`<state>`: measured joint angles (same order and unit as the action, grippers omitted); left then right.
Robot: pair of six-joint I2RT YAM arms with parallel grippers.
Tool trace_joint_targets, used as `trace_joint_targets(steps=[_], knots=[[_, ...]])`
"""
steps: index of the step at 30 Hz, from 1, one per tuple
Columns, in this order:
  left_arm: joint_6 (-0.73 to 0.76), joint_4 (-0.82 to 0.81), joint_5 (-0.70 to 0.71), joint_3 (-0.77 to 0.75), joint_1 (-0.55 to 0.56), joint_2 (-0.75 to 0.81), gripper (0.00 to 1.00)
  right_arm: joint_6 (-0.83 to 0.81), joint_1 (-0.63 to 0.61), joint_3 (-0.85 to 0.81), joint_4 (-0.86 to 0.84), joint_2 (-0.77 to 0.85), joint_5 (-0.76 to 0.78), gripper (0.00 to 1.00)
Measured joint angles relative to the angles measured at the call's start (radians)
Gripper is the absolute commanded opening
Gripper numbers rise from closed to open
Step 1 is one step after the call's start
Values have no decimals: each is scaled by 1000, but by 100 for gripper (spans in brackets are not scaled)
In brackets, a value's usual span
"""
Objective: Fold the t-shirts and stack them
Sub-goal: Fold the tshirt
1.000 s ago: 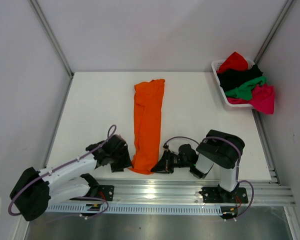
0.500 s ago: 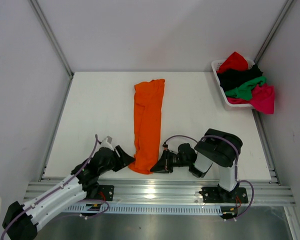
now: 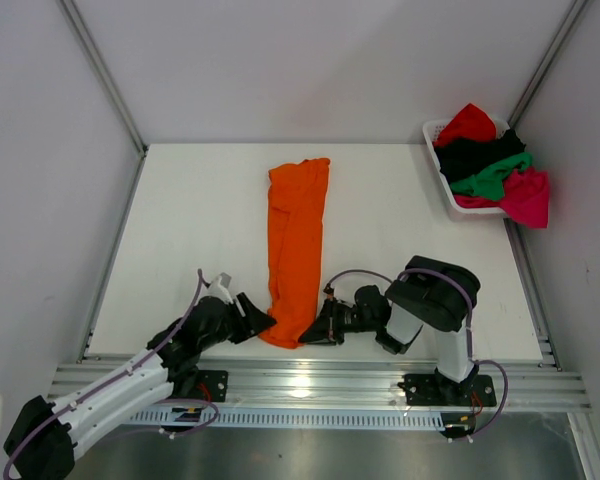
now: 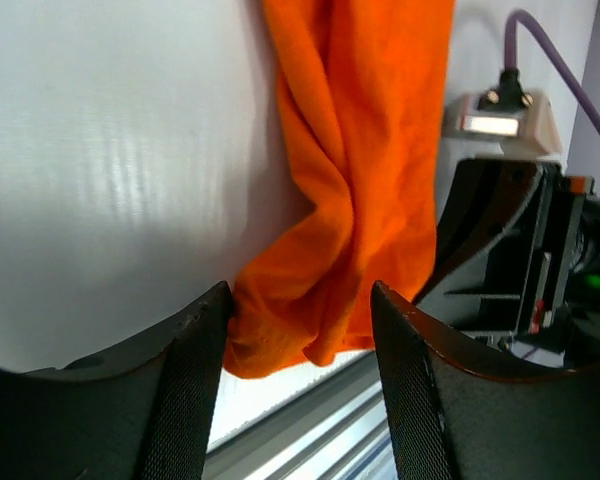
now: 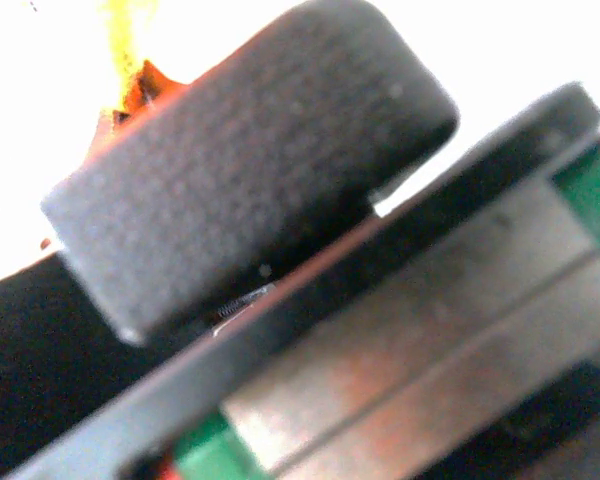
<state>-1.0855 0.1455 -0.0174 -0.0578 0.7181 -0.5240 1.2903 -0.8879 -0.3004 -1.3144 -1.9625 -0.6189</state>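
Note:
The orange t-shirt (image 3: 296, 240) lies folded into a long narrow strip down the middle of the table, its near end at the front edge. My left gripper (image 3: 259, 322) is low at that end's left corner. In the left wrist view it is open (image 4: 300, 305), with the bunched orange t-shirt (image 4: 360, 130) hem between the fingertips and touching the left one. My right gripper (image 3: 318, 330) sits at the hem's right corner. Its finger pad (image 5: 250, 170) fills the blurred right wrist view, jaws nearly together, with a sliver of orange t-shirt (image 5: 130, 85) at the tip.
A white basket (image 3: 432, 130) at the back right holds red (image 3: 468, 122), black (image 3: 475, 155), green (image 3: 490, 180) and magenta (image 3: 528, 195) t-shirts. The aluminium rail (image 3: 310, 385) runs along the table's front edge just in front of both grippers.
My left arm has turned its gripper and moved it a little sideways at the shirt's near-left corner. The right gripper and the shirt have stayed put.

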Motion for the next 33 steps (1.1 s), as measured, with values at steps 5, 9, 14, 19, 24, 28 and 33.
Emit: trace_joint_targets(steps=[5,9,14,19,24,28,33], knots=[[70,-48,-141,0,0,-15,62,0,0,-6,6,0,-1,10],[94,-79,-252,4,0,35,65,0,0,-11,12,0,-3,10],[95,-123,-332,5,0,109,66,-1,0,-13,15,0,-6,10],[127,-57,-352,5,0,100,66,-1,0,-13,15,0,-7,10],[181,146,-312,-55,0,11,66,-1,0,-16,19,-1,-8,10],[188,200,-290,-75,0,-28,66,-1,0,-17,19,-1,-11,10],[187,201,-282,-77,0,-29,66,-1,1,-20,18,-5,-17,10]])
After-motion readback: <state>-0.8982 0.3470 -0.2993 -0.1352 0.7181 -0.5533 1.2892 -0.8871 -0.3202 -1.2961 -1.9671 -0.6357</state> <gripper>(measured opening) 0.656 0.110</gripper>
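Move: The near left corner of the orange t-shirt lies about 4 cm back of the left hand and 2 cm below it, hardly to either side. The right gripper's tips, at the shirt's near right corner, are about 10 cm to the right of the left hand and 5 cm back. The folded strip's middle lies some 17 cm ahead and 7 cm to the right. For the right hand, the same left corner is about 10 cm to the left, level fore and aft. No new grip is made: the left fingers, still open, end astride the t-shirt's near left corner. The hand swings back and right while rising about 5 cm, then comes down again with a little more back and a return left, some 5.5 cm back overall. The wrist turns about 20 degrees clockwise. The right hand stays nearly shut at the near right corner. ##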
